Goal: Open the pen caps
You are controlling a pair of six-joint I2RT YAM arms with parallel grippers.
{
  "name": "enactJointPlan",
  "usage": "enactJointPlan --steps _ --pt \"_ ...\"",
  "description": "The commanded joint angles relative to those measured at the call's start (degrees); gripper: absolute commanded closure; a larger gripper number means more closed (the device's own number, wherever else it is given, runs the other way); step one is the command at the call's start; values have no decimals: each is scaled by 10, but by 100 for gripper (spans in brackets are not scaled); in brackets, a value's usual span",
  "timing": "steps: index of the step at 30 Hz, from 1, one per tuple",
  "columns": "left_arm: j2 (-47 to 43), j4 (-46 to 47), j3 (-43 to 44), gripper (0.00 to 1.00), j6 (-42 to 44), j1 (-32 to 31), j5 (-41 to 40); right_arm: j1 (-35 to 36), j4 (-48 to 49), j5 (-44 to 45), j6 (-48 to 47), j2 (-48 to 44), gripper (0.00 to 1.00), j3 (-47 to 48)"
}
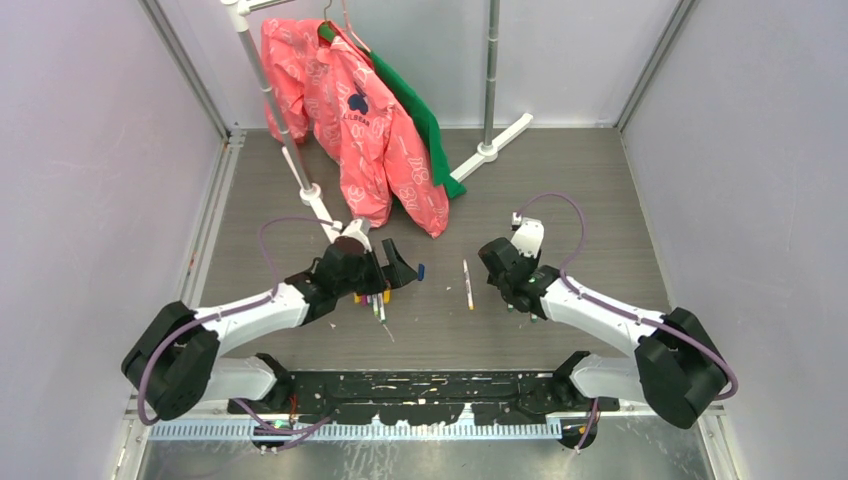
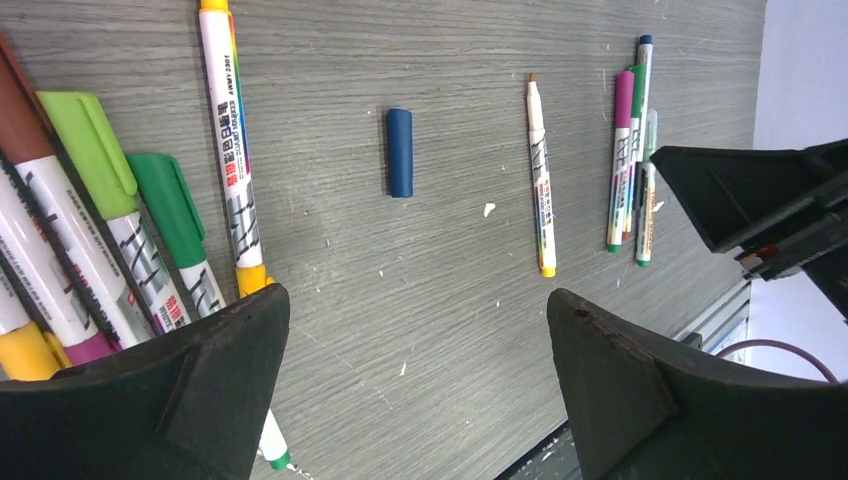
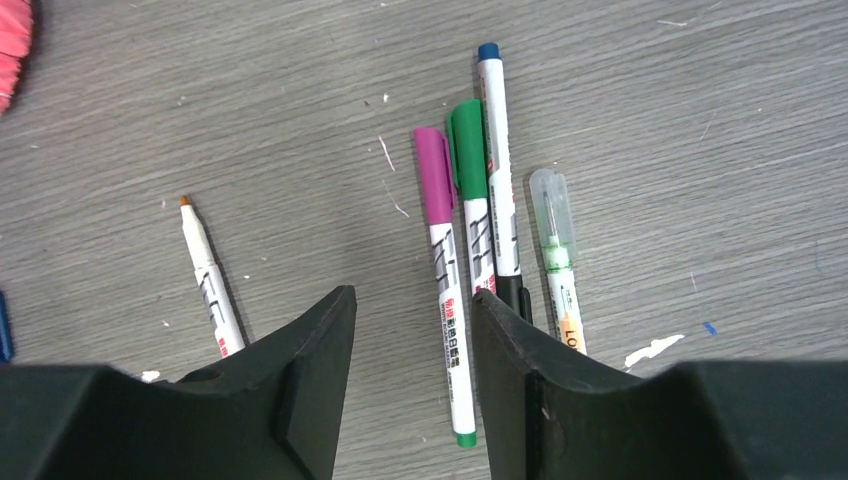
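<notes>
A loose blue pen cap (image 2: 400,152) lies on the grey table (image 2: 450,60), ahead of my left gripper (image 2: 415,295), which is open wide and holds nothing. Beyond it lies an uncapped pen (image 2: 540,170) with an orange tip. At the left are several capped pens, with a light green cap (image 2: 90,140) and a green cap (image 2: 170,205). My right gripper (image 3: 412,300) is open above another row of pens. That row shows a purple cap (image 3: 433,175), a green cap (image 3: 467,150) and a clear cap (image 3: 552,215). The purple-capped pen's barrel lies on the table between the fingers.
A clothes rack with a pink jacket (image 1: 370,120) and a green garment (image 1: 420,110) stands at the back of the table. Its white feet (image 1: 490,150) reach toward the middle. The two grippers (image 1: 392,265) (image 1: 492,272) face each other, the uncapped pen (image 1: 468,284) between them.
</notes>
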Motion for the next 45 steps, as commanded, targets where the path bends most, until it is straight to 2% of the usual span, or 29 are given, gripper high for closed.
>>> enactJointPlan --steps 1,7,18,22,26,32,35,37,38,45 --pt "-50 -32 25 1 17 -6 -16 -10 -6 -13 4 22 49 14" --pt "-105 -125 55 7 41 -20 -87 -21 -13 -27 20 58 52 26" --pt "-134 -173 79 9 55 -30 -105 -25 -8 -48 39 100 59 34" --pt "-141 -181 84 9 57 -32 -110 -24 -10 -50 56 103 64 20" --pt "-150 -194 89 8 52 -36 -108 -25 -16 -60 89 85 73 6" --pt "-178 -236 97 6 43 -43 -108 -24 1 -79 122 79 74 -33" --pt "-185 -257 100 5 42 -44 -107 -20 4 -79 127 89 81 -32" --pt "-188 -268 101 5 42 -44 -105 -12 0 -74 129 79 96 -30" --pt "-190 -274 102 5 42 -45 -104 -5 -4 -68 128 70 99 -29" --pt "-218 -302 110 5 36 -45 -83 107 -37 -2 84 -40 99 3"
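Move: The purple-capped pen lies almost straight under the right hand, level with it fore and aft and about 5 cm below, its cap end pointing outward. Close on its right lie the green-capped pen, some 2 cm over and 1 cm farther out, and the blue-ended pen, about 3 cm over and 3 cm out; the uncapped pen lies some 10 cm to its left. From the left hand the purple-capped pen is roughly 26 cm to the right, 7 cm lower. The right hand sinks about 5 cm onto the purple-capped pen, easing back a little and tipping its fingers some 10 degrees further down, closes from half open to pinch the white barrel behind the cap, then lifts slightly and swings left and back, away from the green-capped pen. Meanwhile the empty left hand, still wide open, rises about 6 or 7 cm and draws left and back, away from the loose blue cap. ##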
